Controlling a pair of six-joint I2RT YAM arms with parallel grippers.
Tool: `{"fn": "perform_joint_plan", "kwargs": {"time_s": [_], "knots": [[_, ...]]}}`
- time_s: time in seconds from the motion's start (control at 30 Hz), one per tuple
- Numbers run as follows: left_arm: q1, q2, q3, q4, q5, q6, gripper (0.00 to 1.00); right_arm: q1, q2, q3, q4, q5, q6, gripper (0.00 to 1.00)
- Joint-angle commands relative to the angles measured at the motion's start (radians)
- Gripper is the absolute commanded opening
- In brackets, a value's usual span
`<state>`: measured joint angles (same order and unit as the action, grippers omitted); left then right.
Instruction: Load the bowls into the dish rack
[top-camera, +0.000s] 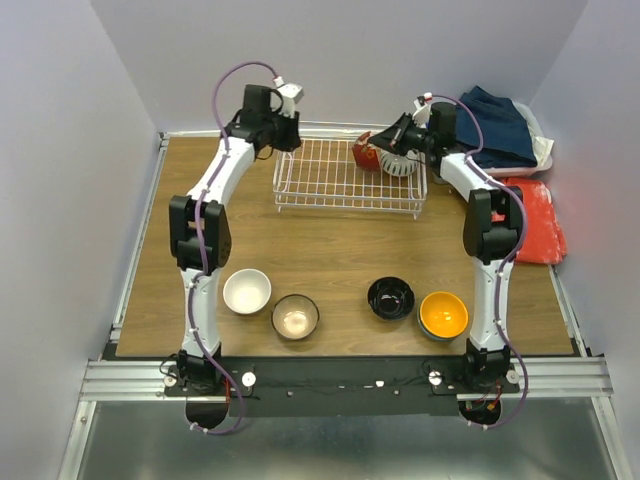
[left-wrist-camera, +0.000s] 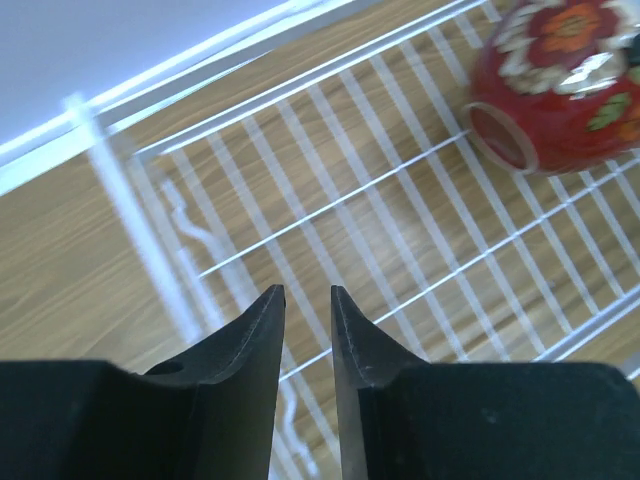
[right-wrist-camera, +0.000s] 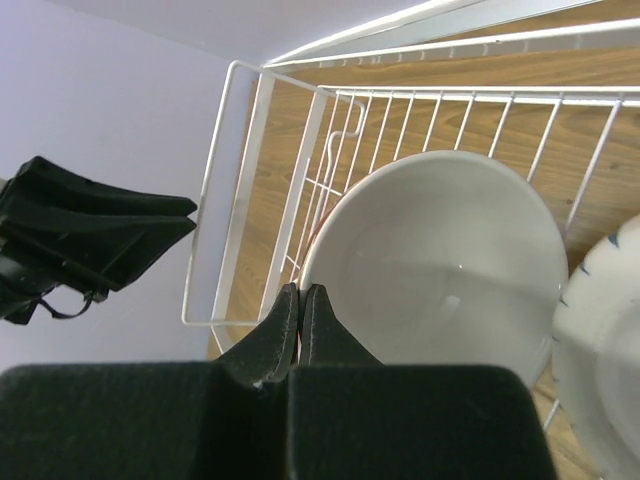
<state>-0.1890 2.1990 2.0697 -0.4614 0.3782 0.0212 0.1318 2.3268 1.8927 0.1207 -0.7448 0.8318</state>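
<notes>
The white wire dish rack (top-camera: 340, 185) stands at the back middle of the table. My right gripper (right-wrist-camera: 302, 290) is shut on the rim of a bowl (right-wrist-camera: 440, 270) that is cream inside and red outside, held on its side over the rack's right end (top-camera: 367, 153). A white ribbed bowl (top-camera: 401, 164) lies beside it. My left gripper (left-wrist-camera: 308, 292) hovers over the rack's far left corner, jaws a narrow gap apart with nothing between them. The red flowered bowl (left-wrist-camera: 560, 85) shows in its view. On the near table sit white (top-camera: 247, 291), tan-brown (top-camera: 296, 316), black (top-camera: 390, 298) and orange (top-camera: 443, 314) bowls.
A white basket of blue clothes (top-camera: 500, 125) stands at the back right, with a red bag (top-camera: 538, 215) in front of it beside the right arm. Walls close in the table on three sides.
</notes>
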Motion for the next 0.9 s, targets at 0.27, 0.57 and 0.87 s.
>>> {"fn": "perform_joint_plan", "kwargs": {"time_s": [0.27, 0.57, 0.87], "knots": [[-0.142, 0.031, 0.052, 0.075, -0.185, 0.009, 0.17, -0.024, -0.044, -0.055, -0.049, 0.018, -0.043, 0.01], [-0.181, 0.125, 0.059, 0.158, -0.082, -0.090, 0.00, -0.029, -0.055, -0.061, -0.078, 0.025, -0.072, 0.01], [-0.224, 0.257, 0.167, 0.224, -0.068, -0.127, 0.00, -0.043, -0.050, -0.063, -0.107, 0.039, -0.103, 0.01]]}}
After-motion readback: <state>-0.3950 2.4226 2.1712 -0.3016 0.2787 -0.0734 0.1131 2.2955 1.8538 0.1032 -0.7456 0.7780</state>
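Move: The red flowered bowl, on its side in the rack, is roughly 20 cm to my left hand's right, 4 cm farther ahead and some 7 cm lower. The striped bowl is about 9 cm to the right of the red one and 2 cm nearer me; the rack's left end is some 3 cm to my left hand's left, level ahead, about 8 cm lower. From my right hand, pinching its rim, the red bowl's middle is about 5 cm below and 2 cm left, level ahead. My right hand keeps its pinch on the red bowl's rim, almost still, while I bring my left hand in over the rack. It darts right, eases back left a couple of centimetres as its fingers finish shutting, then goes right and down towards the bowl's foot: about 12 cm right and 6.5 cm down overall, stopping short of it with closed fingertips. ##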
